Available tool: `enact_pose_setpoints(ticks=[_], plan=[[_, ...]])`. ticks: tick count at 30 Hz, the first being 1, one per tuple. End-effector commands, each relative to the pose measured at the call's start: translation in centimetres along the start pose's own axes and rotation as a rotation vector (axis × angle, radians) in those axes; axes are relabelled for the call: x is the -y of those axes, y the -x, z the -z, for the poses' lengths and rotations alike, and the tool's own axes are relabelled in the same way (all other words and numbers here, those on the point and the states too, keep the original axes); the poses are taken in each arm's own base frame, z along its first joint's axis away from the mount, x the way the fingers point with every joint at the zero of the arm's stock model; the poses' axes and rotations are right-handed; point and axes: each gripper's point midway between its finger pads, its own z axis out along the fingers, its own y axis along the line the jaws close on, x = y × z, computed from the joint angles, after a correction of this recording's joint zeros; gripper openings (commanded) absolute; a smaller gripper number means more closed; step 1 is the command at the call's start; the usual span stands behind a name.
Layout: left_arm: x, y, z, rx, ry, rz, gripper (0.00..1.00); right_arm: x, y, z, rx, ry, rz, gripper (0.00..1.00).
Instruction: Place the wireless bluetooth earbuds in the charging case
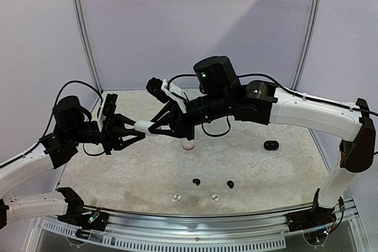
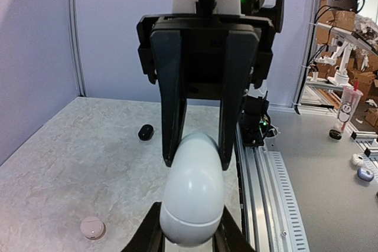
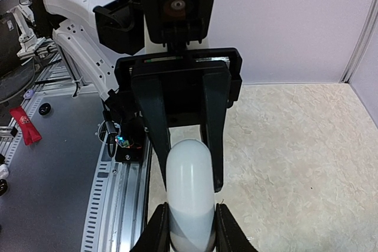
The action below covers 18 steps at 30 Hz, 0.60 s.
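A white pebble-like charging case [image 1: 143, 127] hangs in the air over the left part of the table, gripped from both ends. My left gripper [image 1: 133, 130] is shut on its left end and my right gripper [image 1: 157, 126] on its right end. In the left wrist view the case [image 2: 192, 199] shows a closed lid seam between my left gripper [image 2: 190, 216] fingers. The right wrist view shows the case [image 3: 189, 196] inside my right gripper [image 3: 190, 210]. Two black earbuds [image 1: 196, 181] [image 1: 230, 184] and two white earbuds [image 1: 175, 197] [image 1: 215, 197] lie on the table near the front.
A black case [image 1: 271, 145] lies at the right of the table, seen too as the black case [image 2: 145, 131]. A second white case [image 1: 188, 144] sits under the right arm, and shows as a round pale case [image 2: 93, 227]. A metal rail [image 1: 195, 231] runs along the front edge.
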Motion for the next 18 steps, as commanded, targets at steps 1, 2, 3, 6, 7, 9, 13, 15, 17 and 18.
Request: enact_pose_setpoints(ticks=[1,2,3,6,7,9,13,15,17,18], plan=[[0.2,0.8,-0.1,0.019,-0.01,-0.035,0.0,0.8,1.4,0.1,0.037,-0.049,0.0,0.29],[0.2,0.9,-0.1,0.021,-0.008,-0.037,0.0,1.0,1.2,0.1,0.032,-0.06,-0.003,0.36],[0.2,0.9,-0.1,0.02,-0.005,-0.036,0.0,1.2,1.0,-0.1,0.023,-0.069,-0.006,0.41],[0.2,1.2,0.0,0.026,-0.004,-0.042,0.0,1.6,0.5,-0.5,0.003,-0.078,-0.011,0.49],[0.3,1.2,0.0,0.027,-0.008,-0.044,0.0,1.7,0.5,-0.6,0.0,-0.081,-0.01,0.5],[0.4,1.1,-0.1,0.022,-0.016,-0.049,0.0,2.0,0.3,-0.8,-0.006,-0.095,-0.009,0.51],[0.4,1.0,0.0,0.013,-0.016,-0.049,0.0,2.6,0.3,-0.6,-0.012,-0.131,-0.004,0.51],[0.5,0.8,-0.1,0.006,-0.019,-0.071,0.0,3.0,0.3,-0.4,-0.015,-0.158,-0.004,0.52],[0.7,0.4,0.0,-0.013,-0.031,-0.098,0.0,3.4,0.5,-0.1,-0.015,-0.182,-0.007,0.52],[0.8,0.0,0.0,-0.029,-0.033,-0.113,0.0,3.5,0.6,0.1,-0.014,-0.19,-0.009,0.52]])
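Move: The white charging case is held between both hands, its middle level with them, about 2 cm to the left of the right hand point and 2 cm to the right of the left one. From the right hand, the round pink case lies on the table some 15 cm ahead, 8 cm to the right. The nearer black earbud is about 1 cm back and 11 cm right, the nearer white earbud 7 cm back and 5 cm right, all some 31 cm below. The right fingers open off the white case and the hand shifts about 1.5 cm forward; the left keeps its hold. ##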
